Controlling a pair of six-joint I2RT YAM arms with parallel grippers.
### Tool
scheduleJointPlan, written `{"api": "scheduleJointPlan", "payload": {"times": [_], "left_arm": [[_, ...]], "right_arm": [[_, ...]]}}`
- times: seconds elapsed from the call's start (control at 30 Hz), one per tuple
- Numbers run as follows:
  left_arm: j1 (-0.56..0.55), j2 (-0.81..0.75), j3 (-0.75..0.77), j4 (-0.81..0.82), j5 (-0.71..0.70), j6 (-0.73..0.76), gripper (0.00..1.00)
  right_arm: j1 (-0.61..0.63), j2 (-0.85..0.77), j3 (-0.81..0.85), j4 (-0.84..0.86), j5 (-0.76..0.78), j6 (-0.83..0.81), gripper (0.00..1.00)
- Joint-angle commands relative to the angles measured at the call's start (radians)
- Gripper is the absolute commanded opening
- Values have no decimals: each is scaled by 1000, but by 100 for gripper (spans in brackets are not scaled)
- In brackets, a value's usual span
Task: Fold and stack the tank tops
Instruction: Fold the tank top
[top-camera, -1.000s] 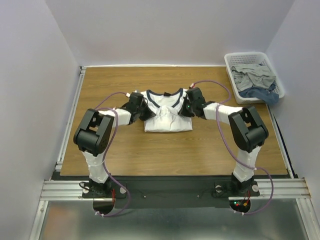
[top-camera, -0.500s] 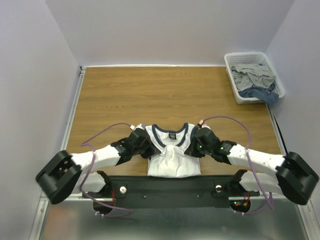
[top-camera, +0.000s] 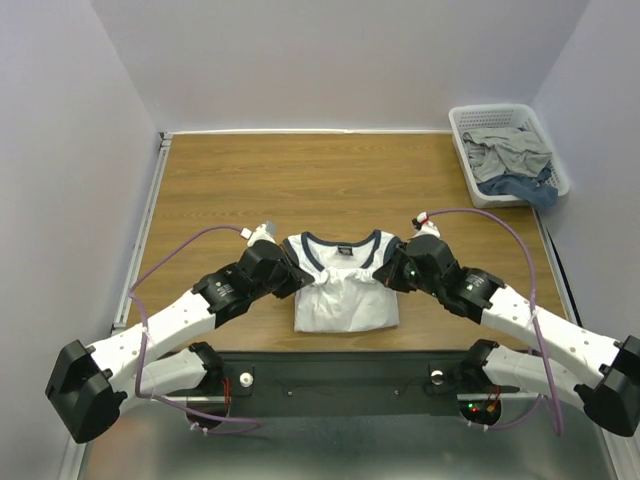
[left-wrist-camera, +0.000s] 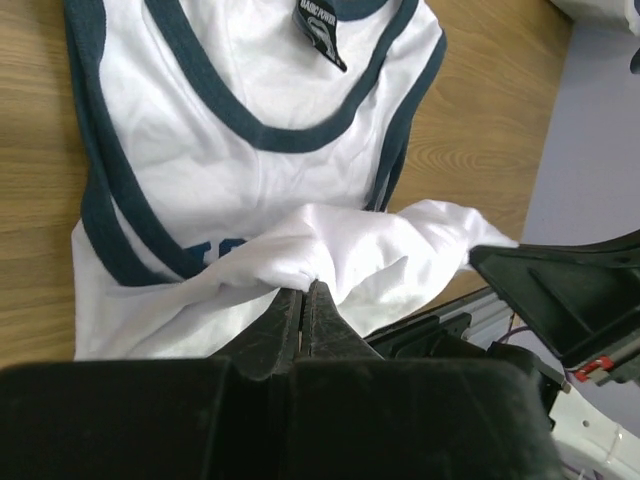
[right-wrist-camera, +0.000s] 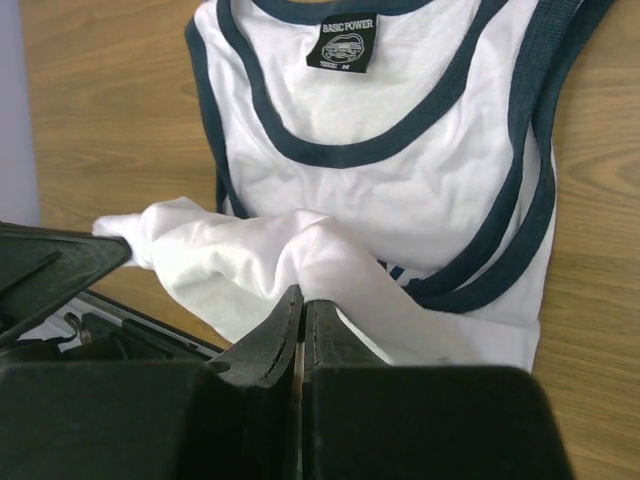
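One white tank top (top-camera: 345, 295) with navy neck and armhole trim lies near the table's front edge, neck away from me. Its lower part is lifted and bunched over the chest. My left gripper (top-camera: 298, 279) is shut on the white cloth at the tank top's left side; the left wrist view shows the pinched fold (left-wrist-camera: 300, 262) at the fingertips (left-wrist-camera: 305, 290). My right gripper (top-camera: 392, 274) is shut on the cloth at the right side; the right wrist view shows the fold (right-wrist-camera: 310, 250) at its fingertips (right-wrist-camera: 303, 297). The chest print is mostly covered.
A white basket (top-camera: 468, 120) with grey and blue clothes (top-camera: 512, 155) stands at the back right corner. The table's front edge with a black rail (top-camera: 340, 365) lies just below the tank top. Bare wood (top-camera: 330, 180) stretches behind it.
Both arms pulled the tank top from mid-table toward the front edge, then moved back a little. Both grippers stay shut on the cloth, holding the bunched hem over the chest.
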Motion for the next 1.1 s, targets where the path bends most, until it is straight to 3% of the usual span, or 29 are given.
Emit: {"api": "scheduleJointPlan", "payload": {"times": [0.0,0.47,0.8,1.07], "left_arm": [[1,-37,67,-57,-32,21,0],[2,-106,203,-140,-67,47,0],[5,-74,262,-138,-98,80,0],[97,-4,274,-88,-67,149,0]], "right_arm": [[3,-26,104,-46,62,-38,0],[3,-46,256,-126,93,-86,0],[3,2,317,-138,162,-124,0],[3,74,333,-137,237,-138,0]]}}
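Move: I still pinch the folded middle of the tank top between my hands. Its neck tag lies about 13 cm ahead and 11 cm below both hands, some 11 cm to my left hand's right and 11 cm to my right hand's left. The hanging lower edge is roughly 5 cm behind them, 12 cm down, centred the same way. Beyond it, the table's near edge runs about 10 cm behind my hands. I keep both grips shut on the cloth and lift my hands together, away from the table, by about 8 to 9 cm, fingertips tilting up some 10 degrees. They drift slightly apart along the held fold; then both ease forward a few centimetres, away from the table's near edge, and just begin to sink. ##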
